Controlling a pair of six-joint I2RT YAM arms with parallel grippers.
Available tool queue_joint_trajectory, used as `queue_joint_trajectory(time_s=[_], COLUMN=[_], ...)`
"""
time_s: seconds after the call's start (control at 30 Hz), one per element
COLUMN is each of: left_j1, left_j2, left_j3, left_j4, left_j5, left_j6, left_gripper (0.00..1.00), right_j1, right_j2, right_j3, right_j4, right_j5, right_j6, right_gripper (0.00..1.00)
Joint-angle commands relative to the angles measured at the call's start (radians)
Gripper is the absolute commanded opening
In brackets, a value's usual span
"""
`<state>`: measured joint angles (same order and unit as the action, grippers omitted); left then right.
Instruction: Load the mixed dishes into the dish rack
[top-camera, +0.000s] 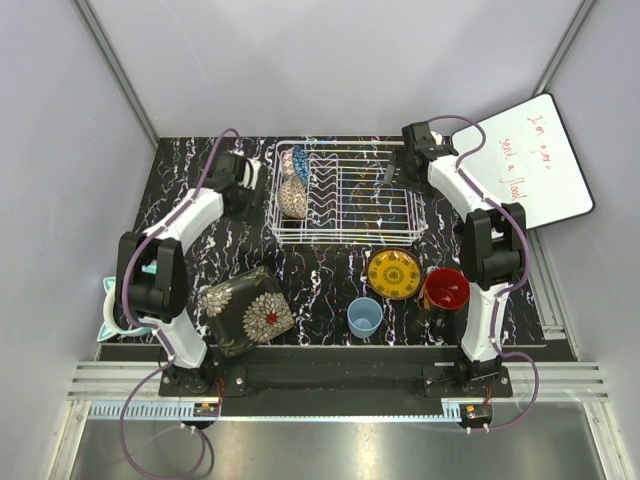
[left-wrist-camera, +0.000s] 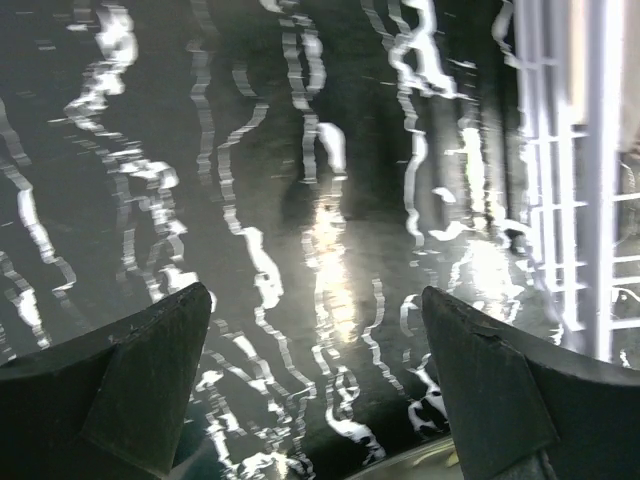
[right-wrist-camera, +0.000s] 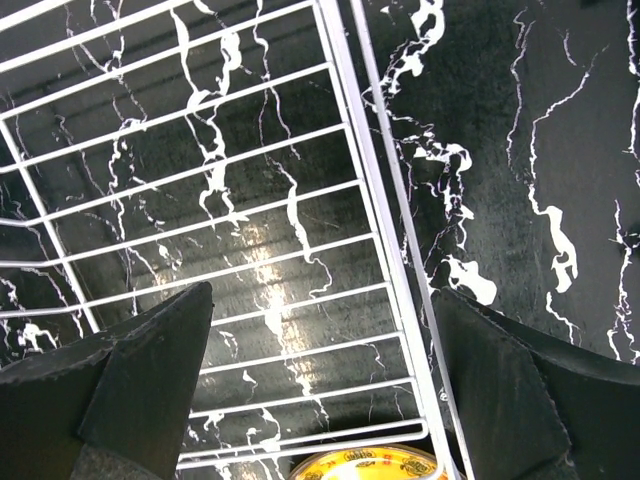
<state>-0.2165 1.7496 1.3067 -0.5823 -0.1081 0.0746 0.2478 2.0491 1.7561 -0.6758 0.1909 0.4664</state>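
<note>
The dish rack (top-camera: 345, 195) stands at the back middle of the black marbled table. A beige patterned bowl (top-camera: 291, 198) and a blue bowl (top-camera: 300, 163) stand on edge at its left end. In front lie the dark square floral plate (top-camera: 245, 310), the yellow plate (top-camera: 393, 273), the light blue cup (top-camera: 365, 317) and the dark mug (top-camera: 445, 290) with a red inside. My left gripper (top-camera: 243, 203) (left-wrist-camera: 315, 292) hangs open over bare table just left of the rack (left-wrist-camera: 580, 200). My right gripper (top-camera: 390, 175) (right-wrist-camera: 322, 292) is open and empty above the rack's right end (right-wrist-camera: 340, 150); the yellow plate (right-wrist-camera: 365, 465) peeks in below.
A white board (top-camera: 535, 160) with red writing leans at the back right. A teal object (top-camera: 115, 310) sits off the table's left edge beside the left arm. Grey walls close in the back and both sides.
</note>
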Motion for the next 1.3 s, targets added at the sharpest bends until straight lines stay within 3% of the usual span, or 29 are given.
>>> queue_joint_trajectory(time_s=[0.0, 0.47, 0.6, 0.83, 1.1, 1.27], left_j1=[0.075, 0.088, 0.088, 0.088, 0.075, 0.000], left_j2=[-0.094, -0.090, -0.113, -0.145, -0.179, -0.220], left_j3=[0.049, 0.074, 0.056, 0.054, 0.108, 0.112], left_j4=[-0.005, 0.002, 0.004, 0.007, -0.013, -0.010], left_j5=[0.031, 0.048, 0.039, 0.067, 0.133, 0.151], left_j6=[0.014, -0.018, -0.013, -0.013, -0.035, -0.047], left_gripper=[0.91, 0.90, 0.90, 0.90, 0.88, 0.86], right_j1=[0.013, 0.093, 0.133, 0.075, 0.028, -0.063], right_j2=[0.020, 0.158, 0.187, 0.086, -0.066, -0.191], right_j3=[0.066, 0.184, 0.241, 0.151, 0.045, -0.075], right_j4=[0.019, 0.038, 0.022, -0.025, -0.021, -0.033], right_j5=[-0.089, -0.234, -0.212, -0.059, -0.106, -0.133], right_j6=[-0.008, 0.029, 0.020, -0.012, -0.035, 0.024], right_gripper=[1.00, 1.00, 1.00, 1.00, 1.00, 1.00])
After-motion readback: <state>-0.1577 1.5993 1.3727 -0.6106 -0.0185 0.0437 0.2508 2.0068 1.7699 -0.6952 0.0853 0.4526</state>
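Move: Just inside the rack's right wall, the right hand has that wall's middle about 3 cm to its right, 4 cm back and 4 cm below. The yellow plate lies some 20 cm straight back and 8 cm below it, the red mug 23 cm back and 11 cm right. From the left hand the rack's left wall is roughly 5 cm right and level fore and aft, with the checked bowl 9 cm right and level with the hand too. Pushing the dish rack to the left by its right wall, the open right hand sweeps about 8 cm left while sinking nearly 3 cm, its right finger on the wall, then swings back right some 6 cm and rises 5 cm. The open left hand first backs off about 4 cm left, away from the rack, rising slightly; later it climbs to about 8 cm above its start and drifts back right as its fingers tip up about 10 degrees. ##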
